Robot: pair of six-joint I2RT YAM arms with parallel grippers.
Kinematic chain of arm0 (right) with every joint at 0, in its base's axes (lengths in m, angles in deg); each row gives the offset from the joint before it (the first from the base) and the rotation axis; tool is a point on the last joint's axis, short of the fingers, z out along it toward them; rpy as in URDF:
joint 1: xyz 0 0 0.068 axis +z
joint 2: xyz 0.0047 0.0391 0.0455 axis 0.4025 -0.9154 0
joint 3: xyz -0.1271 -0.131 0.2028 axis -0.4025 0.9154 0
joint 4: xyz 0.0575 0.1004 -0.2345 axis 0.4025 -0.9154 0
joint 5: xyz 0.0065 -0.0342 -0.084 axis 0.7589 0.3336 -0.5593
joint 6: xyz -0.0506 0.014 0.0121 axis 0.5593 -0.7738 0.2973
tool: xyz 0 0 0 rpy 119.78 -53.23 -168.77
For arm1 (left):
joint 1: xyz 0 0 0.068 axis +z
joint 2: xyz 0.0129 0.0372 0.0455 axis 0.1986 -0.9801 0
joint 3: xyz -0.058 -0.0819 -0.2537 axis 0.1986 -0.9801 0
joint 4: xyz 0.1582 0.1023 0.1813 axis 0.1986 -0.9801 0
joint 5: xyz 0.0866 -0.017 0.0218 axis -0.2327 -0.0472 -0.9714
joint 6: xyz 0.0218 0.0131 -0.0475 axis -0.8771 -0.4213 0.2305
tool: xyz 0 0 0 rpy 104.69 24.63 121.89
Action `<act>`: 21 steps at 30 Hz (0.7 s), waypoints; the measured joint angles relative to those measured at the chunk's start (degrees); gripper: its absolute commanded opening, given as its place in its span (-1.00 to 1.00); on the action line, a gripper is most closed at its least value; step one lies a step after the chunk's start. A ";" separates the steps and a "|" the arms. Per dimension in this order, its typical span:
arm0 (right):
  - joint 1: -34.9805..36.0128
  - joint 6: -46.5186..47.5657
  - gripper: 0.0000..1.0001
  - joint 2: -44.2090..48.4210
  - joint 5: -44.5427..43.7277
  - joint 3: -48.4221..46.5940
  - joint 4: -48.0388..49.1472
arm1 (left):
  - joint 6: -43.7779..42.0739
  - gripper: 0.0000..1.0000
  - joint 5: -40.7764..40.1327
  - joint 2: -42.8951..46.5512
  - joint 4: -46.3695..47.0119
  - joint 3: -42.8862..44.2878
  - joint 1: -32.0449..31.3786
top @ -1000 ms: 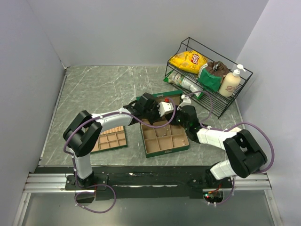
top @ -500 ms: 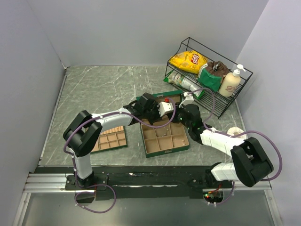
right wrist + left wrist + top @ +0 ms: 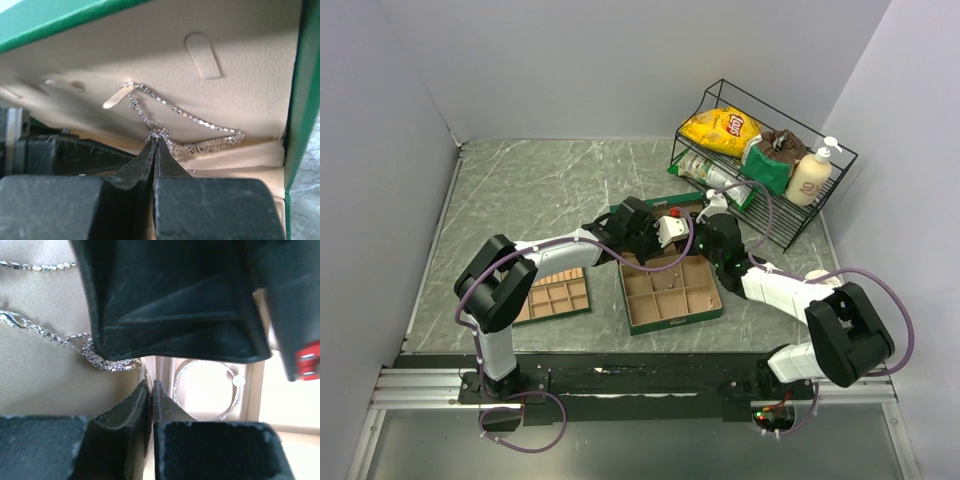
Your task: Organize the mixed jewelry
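In the right wrist view a fine silvery chain (image 3: pixel 200 120) lies on the tan lining of the green box (image 3: pixel 292 100). My right gripper (image 3: pixel 157 139) is shut on a bunched part of that chain. In the left wrist view a round wire bangle (image 3: pixel 238 400) rests in a tan compartment, and the same chain (image 3: pixel 107 362) lies to the left of a thin tan wall. My left gripper (image 3: pixel 151 385) is pinched shut on that wall. From above, both grippers meet at the far edge of the green box (image 3: pixel 712 310), left (image 3: pixel 663 230) and right (image 3: pixel 708 228).
A flat tan divided tray (image 3: pixel 552 296) lies left of the box. A black wire rack (image 3: pixel 840 180) at the back right holds a chip bag (image 3: pixel 720 128), a green pouch and a pump bottle (image 3: pixel 810 175). The right arm's black body (image 3: pixel 170 300) fills the top of the left wrist view.
The right arm's wrist has risen a little, and its elbow has shifted. The left arm has stayed put.
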 measured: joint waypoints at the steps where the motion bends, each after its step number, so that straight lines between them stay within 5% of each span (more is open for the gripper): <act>1: 0.00 -0.07 -1.00 -0.46 -0.07 -0.31 -0.15 | -0.02 -0.74 0.02 0.00 -0.17 0.11 0.00; 8: 0.11 -1.73 -0.99 -2.12 -3.43 -1.44 -4.76 | -0.04 -0.74 0.02 0.00 -0.68 0.31 0.00; 21: 0.37 -0.92 -0.46 4.68 -6.14 -1.44 -8.74 | -0.02 -0.75 0.02 0.00 -1.07 0.61 0.00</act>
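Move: The lid pocket's mouth, with the necklace the right fingers still pinch bunched above it, lies about 3 cm below the right hand, some 2 cm ahead and 2 cm to its right. The lining tab carrying the necklace's upper loop is roughly 3 cm ahead and 3 cm left, about level. The ring-shaped bracelet sits in the tray some 6 cm back, 3 cm left and 8 cm below. From the left hand, the pocket's mouth is roughly 3 cm right, 1 cm ahead and level. Lowering the pinched necklace about 2.5 cm to the pocket, the right hand drifts to its right, then opens its fingers a little at the bottom and climbs about 3.5 cm, still easing right to some 2 cm in all; the wrist turns slightly clockwise. The left hand stays put, keeping its pinch on the pocket's fabric edge and holding the pocket away from the lid. ##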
